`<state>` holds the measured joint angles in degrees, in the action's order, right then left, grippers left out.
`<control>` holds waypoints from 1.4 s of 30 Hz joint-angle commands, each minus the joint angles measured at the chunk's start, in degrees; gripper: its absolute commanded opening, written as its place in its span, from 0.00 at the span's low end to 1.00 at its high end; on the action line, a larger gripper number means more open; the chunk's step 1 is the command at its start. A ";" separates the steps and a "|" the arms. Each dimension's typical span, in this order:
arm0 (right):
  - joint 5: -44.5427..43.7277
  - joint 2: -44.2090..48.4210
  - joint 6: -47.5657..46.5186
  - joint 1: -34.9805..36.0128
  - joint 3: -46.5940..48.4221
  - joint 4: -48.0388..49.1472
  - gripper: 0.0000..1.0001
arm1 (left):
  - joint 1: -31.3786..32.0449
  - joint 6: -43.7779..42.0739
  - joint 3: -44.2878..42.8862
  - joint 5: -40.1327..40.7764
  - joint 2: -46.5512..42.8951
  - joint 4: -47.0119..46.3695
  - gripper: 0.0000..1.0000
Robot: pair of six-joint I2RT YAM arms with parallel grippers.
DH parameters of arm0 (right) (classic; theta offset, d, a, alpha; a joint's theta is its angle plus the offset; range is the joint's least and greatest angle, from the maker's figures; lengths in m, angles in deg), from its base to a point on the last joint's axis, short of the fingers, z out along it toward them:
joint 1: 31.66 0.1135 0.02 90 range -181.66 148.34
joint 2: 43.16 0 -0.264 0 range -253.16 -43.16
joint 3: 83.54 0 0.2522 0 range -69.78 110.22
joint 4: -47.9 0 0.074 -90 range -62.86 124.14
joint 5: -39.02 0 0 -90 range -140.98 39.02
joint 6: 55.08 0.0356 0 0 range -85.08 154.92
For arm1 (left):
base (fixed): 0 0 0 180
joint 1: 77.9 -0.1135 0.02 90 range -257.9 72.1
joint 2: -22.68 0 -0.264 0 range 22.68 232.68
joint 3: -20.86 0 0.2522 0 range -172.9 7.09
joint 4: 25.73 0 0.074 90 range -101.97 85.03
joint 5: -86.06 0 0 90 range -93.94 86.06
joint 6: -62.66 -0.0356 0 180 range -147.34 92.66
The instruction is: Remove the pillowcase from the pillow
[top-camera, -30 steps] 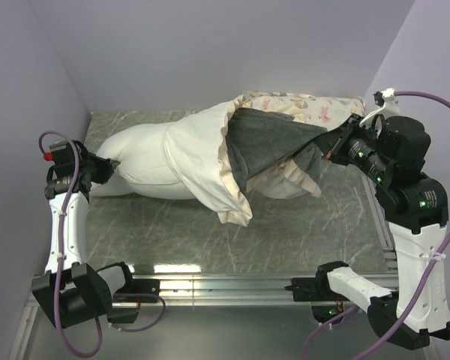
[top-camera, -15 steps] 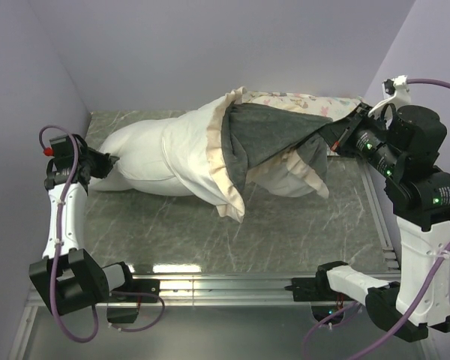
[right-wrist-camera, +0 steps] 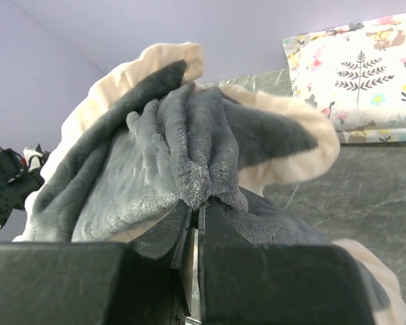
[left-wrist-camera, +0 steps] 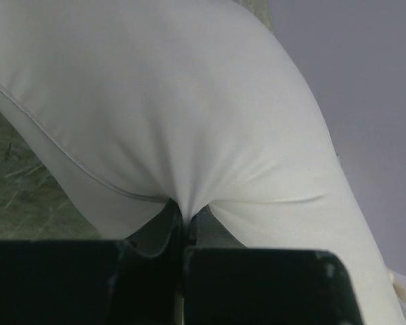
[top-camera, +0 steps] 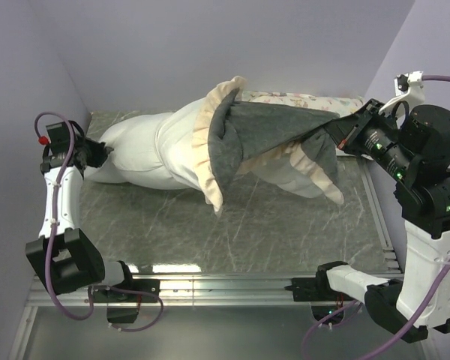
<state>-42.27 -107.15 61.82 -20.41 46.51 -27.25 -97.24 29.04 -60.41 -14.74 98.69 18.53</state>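
Note:
The plain white pillow (top-camera: 131, 150) lies across the marble table, its left end bare. My left gripper (top-camera: 105, 155) is shut on that end, and the white cloth puckers between its fingertips (left-wrist-camera: 187, 211). The pillowcase (top-camera: 274, 129) still wraps the pillow's middle and right part. Its cream inside (top-camera: 181, 142) is turned outward, and a ruffled frill (top-camera: 212, 161) stands up round the fold. My right gripper (top-camera: 332, 136) is shut on a bunch of the dark grey plush (right-wrist-camera: 196, 169), held above the table at the right with the fabric stretched taut.
A small floral animal-print pillow (top-camera: 304, 100) lies along the back wall on the right, also seen as a printed cushion (right-wrist-camera: 362, 74) in the right wrist view. Lilac walls (top-camera: 37, 82) close in the left, back and right. A metal rail (top-camera: 225, 281) runs along the near edge.
My right gripper has lifted up and to the right, stretching the grey fabric taut. The left gripper and the pillow's left end have shifted slightly toward the back left. Both grips stay shut.

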 commanded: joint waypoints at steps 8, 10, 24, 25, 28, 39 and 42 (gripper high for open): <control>-8.62 4.40 -1.32 -2.90 1.74 13.22 0.00 | -4.22 -4.61 -9.31 16.95 6.60 -4.66 0.00; -10.46 4.48 -1.67 -2.90 2.97 12.52 0.00 | -4.22 -4.96 -9.84 17.40 7.22 -4.31 0.00; -10.29 5.27 -1.76 -2.90 6.76 10.94 0.00 | -4.22 -5.67 -13.53 18.02 14.78 -3.43 0.00; -10.03 5.28 -1.76 -2.90 6.41 10.85 0.00 | -4.22 -5.75 -13.79 18.10 14.87 -3.52 0.00; -9.33 6.06 -1.41 -2.98 4.13 11.90 0.00 | -4.13 -5.75 -14.93 18.19 15.92 -2.99 0.00; -8.62 7.74 -1.58 -2.90 6.04 11.82 0.00 | -3.08 -5.05 -15.20 20.30 16.28 -1.85 0.00; -8.45 7.56 -1.67 -2.90 8.16 10.59 0.00 | -3.08 -5.05 -15.55 20.48 17.24 -1.06 0.00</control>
<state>-42.29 -104.02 61.23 -21.11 47.60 -27.99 -97.30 25.46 -73.76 -9.87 113.40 21.96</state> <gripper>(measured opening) 0.026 0.037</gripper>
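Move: The left hand already pinches the pillow's end; the pillow's middle lies about 18 cm to its right, level ahead-wise, some 8 cm lower. From the right hand, which holds the bunched grey pillowcase, that middle is roughly 36 cm left, 13 ahead and 38 below; the case's ruffled rim is about 26 cm left, 12 ahead and 28 below. The patterned pillow lies some 27 cm ahead, 4 right and 45 below. Still gripping, left hand hauls the pillow's end 5 cm forward-left while right draws the pillowcase 2 cm back. ##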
